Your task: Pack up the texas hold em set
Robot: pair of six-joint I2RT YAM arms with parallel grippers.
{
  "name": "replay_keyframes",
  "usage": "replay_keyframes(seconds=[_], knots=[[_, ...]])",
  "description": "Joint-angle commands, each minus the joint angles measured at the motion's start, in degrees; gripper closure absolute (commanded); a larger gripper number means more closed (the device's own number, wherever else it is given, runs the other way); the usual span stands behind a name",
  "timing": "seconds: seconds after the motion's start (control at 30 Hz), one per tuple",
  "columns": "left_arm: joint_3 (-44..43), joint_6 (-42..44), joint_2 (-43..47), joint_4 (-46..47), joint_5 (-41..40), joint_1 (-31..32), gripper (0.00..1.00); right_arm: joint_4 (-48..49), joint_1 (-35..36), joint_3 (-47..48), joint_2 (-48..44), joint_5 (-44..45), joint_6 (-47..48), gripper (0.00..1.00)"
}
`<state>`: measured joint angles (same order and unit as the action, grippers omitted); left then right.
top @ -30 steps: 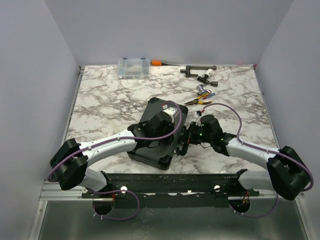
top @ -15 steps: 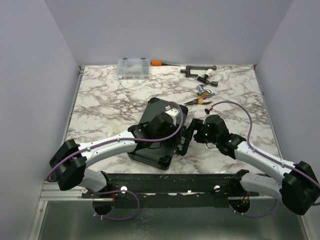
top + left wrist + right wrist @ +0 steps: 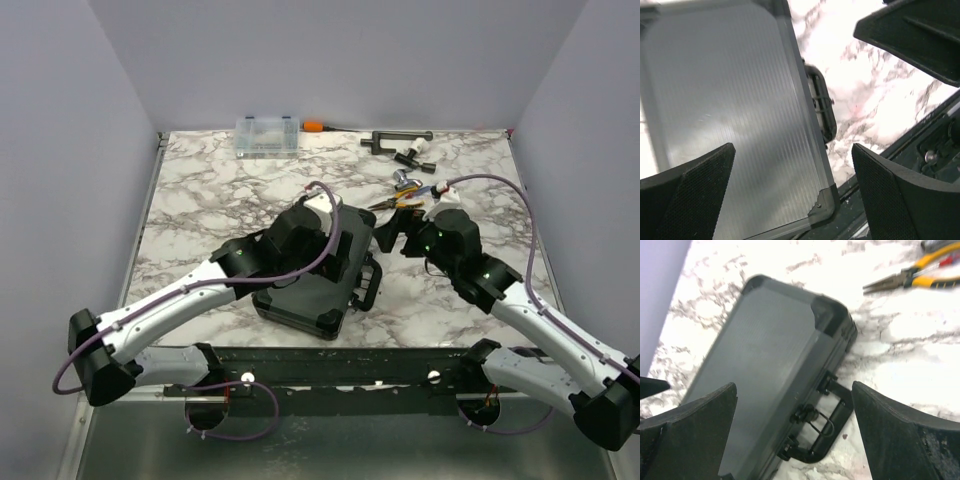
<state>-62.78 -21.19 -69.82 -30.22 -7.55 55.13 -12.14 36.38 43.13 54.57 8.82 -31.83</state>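
The texas hold em set shows only as its black hard case (image 3: 305,300), closed and lying flat near the table's front edge, with its handle (image 3: 372,285) on the right side. Cards, chips and discs are hidden. My left gripper (image 3: 335,250) hovers open above the lid, whose ribbed surface (image 3: 735,100) fills the left wrist view, with the handle (image 3: 822,107) beyond it. My right gripper (image 3: 393,232) hangs open just right of the case's far corner, touching nothing. In the right wrist view, the case (image 3: 770,365) and its latched handle (image 3: 832,432) lie below the spread fingers (image 3: 905,440).
Yellow-handled pliers (image 3: 405,202) (image 3: 910,277) and small parts (image 3: 410,180) lie just behind my right gripper. At the back edge are a clear organiser box (image 3: 267,135), an orange-handled tool (image 3: 315,126) and a black clamp (image 3: 400,140). Walls close in on three sides.
Both grippers have gone from shut to wide open. Both have lifted off the case's handle side. The left has drawn back over the lid and the right has moved away toward the pliers.
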Motion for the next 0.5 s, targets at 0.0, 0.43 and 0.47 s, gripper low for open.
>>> replay_keyframes(seconds=[0.0, 0.43, 0.47], knots=[[-2.78, 5.93, 7.31, -4.95, -7.09, -2.05, 0.02, -0.32, 0.09, 3.43, -2.8, 5.16, 3.53, 0.0], [0.47, 15.77, 22.68, -6.59, -21.4, -5.83, 0.02, 4.88, 0.09, 5.3, -7.84, 4.8, 6.07, 0.0], [1.02, 16.65, 23.47, -6.61, -22.52, -5.91, 0.02, 5.54, 0.05, 5.12, -8.3, 5.09, 6.48, 0.0]])
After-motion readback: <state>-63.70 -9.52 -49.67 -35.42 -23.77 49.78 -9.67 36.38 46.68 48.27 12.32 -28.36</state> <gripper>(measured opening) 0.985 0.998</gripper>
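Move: The closed case lies under the left hand, its middle about 4 cm to the left, 2 cm ahead and 13 cm below. From the right hand that middle is some 18 cm to the left, 4 cm back and 13 cm below. The case's handle is about 5 cm left of the right hand, 8 cm back and 13 cm down, while the pliers lie some 14 cm ahead of that hand, 3 cm to its right and 17 cm below. Leftward and upward in one sweep, the left hand pulls away from the closed case towards the robot's left, about 12 cm across and 10 cm up, fingers tipping up some 20 degrees and swinging a little counter-clockwise. The right hand goes on rising, about 7 cm nearly straight up from beside the handle, tilting up slightly. Both grippers stay wide open and touch nothing. ##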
